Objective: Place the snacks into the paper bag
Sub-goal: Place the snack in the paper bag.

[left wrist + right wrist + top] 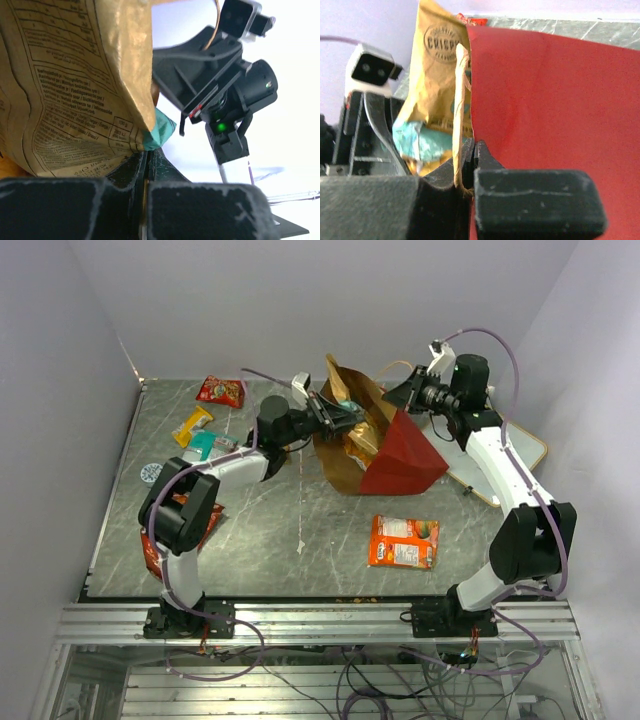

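The paper bag leans on its side mid-table, red outside, brown mouth facing left. My right gripper is shut on its upper rim by the tan handle; the red wall fills the right wrist view, with the gripper at its edge. My left gripper is shut on the teal end of a gold chip bag, held upright over the bag's mouth. The gold bag also shows in the left wrist view above the gripper, and in the right wrist view.
An orange flat pack lies in front of the bag. A red Doritos bag, a yellow packet and a teal packet lie at the back left. An orange bag lies under my left arm. A white board lies at the right.
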Tool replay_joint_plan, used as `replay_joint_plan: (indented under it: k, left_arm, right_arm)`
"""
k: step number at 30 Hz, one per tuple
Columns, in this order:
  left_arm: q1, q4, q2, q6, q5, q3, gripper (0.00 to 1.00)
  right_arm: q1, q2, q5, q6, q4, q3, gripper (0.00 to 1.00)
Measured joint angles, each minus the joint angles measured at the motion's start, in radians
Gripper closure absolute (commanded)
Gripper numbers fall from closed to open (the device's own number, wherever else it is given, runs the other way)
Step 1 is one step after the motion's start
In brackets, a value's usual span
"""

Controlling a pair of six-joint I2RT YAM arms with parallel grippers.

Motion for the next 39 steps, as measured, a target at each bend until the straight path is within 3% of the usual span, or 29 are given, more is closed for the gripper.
replay_joint_plan:
  k: [7, 15, 31, 39]
  left_arm:
    - [-0.076, 0.04, 0.01, 0.014, -0.03, -0.079, 0.88]
    - [-0.103, -0.063, 0.013, 0.134, -0.041, -0.134, 0.56]
    - [-0.113, -0.728, 0.029, 0.736, -0.03, 0.21, 0.02]
    - [-0.113, -1.077, -0.005, 1.081, -0.006, 0.319, 0.02]
  right_arm:
    - [-0.032, 0.026, -0.033, 0.076, 0.004, 0.035, 1.0]
    - [-0.049, 0.029, -0.039, 0.086, -0.019, 0.056, 1.0]
    - [-0.055, 0.03, -0.025, -0.034, -0.155, 0.139, 1.0]
    - [-0.055, 0.058, -0.008, -0.163, -0.3, 0.262, 1.0]
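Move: The paper bag leans open beside my left hand, which still has the gold packet by its teal corner. The bag's middle is about 10 cm to the right, 3 cm ahead and 14 cm below; the packet's middle is some 2 cm ahead, 2 cm right and 6 cm below. The orange packet lies about 14 cm back, 16 cm right, 28 cm down. From my right hand, closed on the rim, the bag's middle is 3 cm back, 3 cm right, 14 cm below. I lower my left hand about 10 cm at the bag's mouth, drawing back some 5 cm and easing right at first, then returning left. On the way down I let go of the gold packet, spreading the fingers wide while the wrist rolls some 45 degrees, left side rising. My right hand keeps its pinch on the rim and draws it about 3 cm right and 3 cm up. ##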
